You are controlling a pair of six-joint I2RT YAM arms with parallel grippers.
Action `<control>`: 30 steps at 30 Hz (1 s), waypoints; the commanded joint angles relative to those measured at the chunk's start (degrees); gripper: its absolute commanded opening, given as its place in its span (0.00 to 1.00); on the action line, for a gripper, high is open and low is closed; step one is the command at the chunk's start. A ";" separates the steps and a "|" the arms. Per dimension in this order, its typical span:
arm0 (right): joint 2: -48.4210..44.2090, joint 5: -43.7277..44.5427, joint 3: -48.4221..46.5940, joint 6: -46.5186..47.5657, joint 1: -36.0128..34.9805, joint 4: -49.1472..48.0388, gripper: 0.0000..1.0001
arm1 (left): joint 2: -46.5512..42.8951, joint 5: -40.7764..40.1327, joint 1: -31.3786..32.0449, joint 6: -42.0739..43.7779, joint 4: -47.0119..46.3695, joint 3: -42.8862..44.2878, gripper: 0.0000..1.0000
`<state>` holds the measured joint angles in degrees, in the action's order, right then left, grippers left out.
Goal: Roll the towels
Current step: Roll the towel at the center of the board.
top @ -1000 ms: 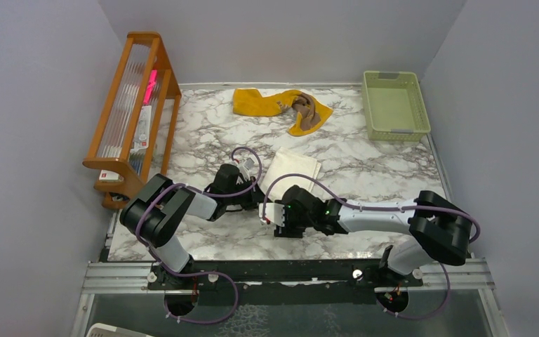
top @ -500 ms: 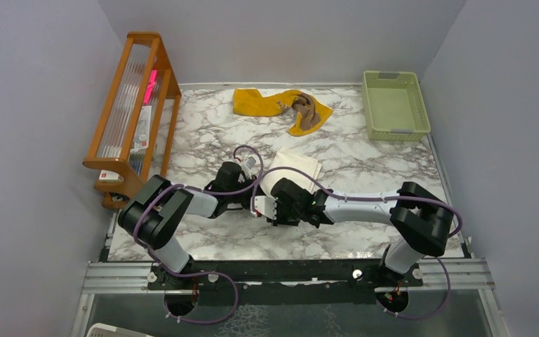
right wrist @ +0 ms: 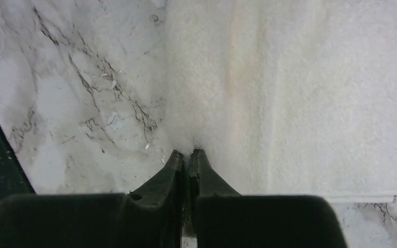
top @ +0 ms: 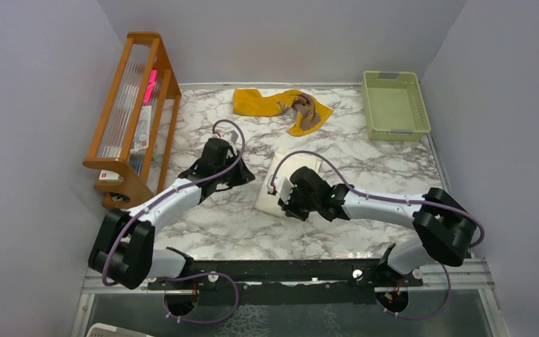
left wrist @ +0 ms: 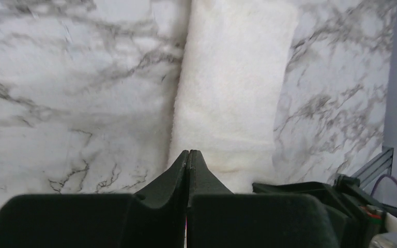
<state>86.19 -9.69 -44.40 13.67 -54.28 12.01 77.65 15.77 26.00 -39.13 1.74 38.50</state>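
The cream-white towel (top: 307,162) lies folded flat in the middle of the marble table (top: 217,225). My right gripper (top: 281,200) is at the towel's near edge, toward its right corner. In the right wrist view the right gripper (right wrist: 188,153) is shut, with a pinch of the cream-white towel (right wrist: 300,88) between its tips. My left gripper (top: 247,178) sits just left of the towel. The left wrist view shows the left gripper (left wrist: 188,153) shut and holding nothing, its tips over the near end of the cream-white towel (left wrist: 232,88). A mustard yellow towel (top: 261,102) lies crumpled at the back, and a brown towel (top: 307,111) is bunched on it.
A pale green plastic basket (top: 393,105) stands at the back right. A wooden rack (top: 130,119) with items in it leans along the left wall. The two arms' heads are close together beside the cream towel. Grey walls close the table on three sides.
The right gripper moved forward onto the cream towel's edge and shut on it. The left arm stretched out, and its gripper shifted back and left, staying shut.
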 commanded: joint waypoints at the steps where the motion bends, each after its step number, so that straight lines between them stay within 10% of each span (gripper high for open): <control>1: -5.08 -4.27 0.48 -11.03 0.53 -6.02 0.01 | -7.10 -4.32 -1.52 4.05 9.69 6.28 0.00; 30: 5.80 -34.08 13.63 -70.97 16.06 -37.62 0.01 | -14.45 4.85 -1.45 1.05 3.76 -1.17 0.00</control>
<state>88.27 -38.89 -33.47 -46.85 -40.10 -16.19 64.18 17.54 24.64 -36.32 8.84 39.31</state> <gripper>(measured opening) 0.039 0.009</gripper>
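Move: Pinched at the near edge by the right fingers, the white towel has its middle about 9 cm ahead of that hand, 1 cm to the left and 2 cm below. The yellow towel lies some 32 cm ahead and 2 cm to the left, the green basket about 32 cm ahead and 31 cm to the right. From the shut left hand the white towel's middle is roughly 10 cm to the right, 1 cm back and 7 cm lower. Keeping its pinch on the towel's near edge, the right hand lifts it about 6 cm, easing left, then sinks again by nearly 3 cm while the wrist rolls the edge forward, top going away from the base, and swings clockwise, nearly 70 degrees of turn in all. The left hand, shut and empty, rises quickly clear of the towel, ending some 6 cm up. ##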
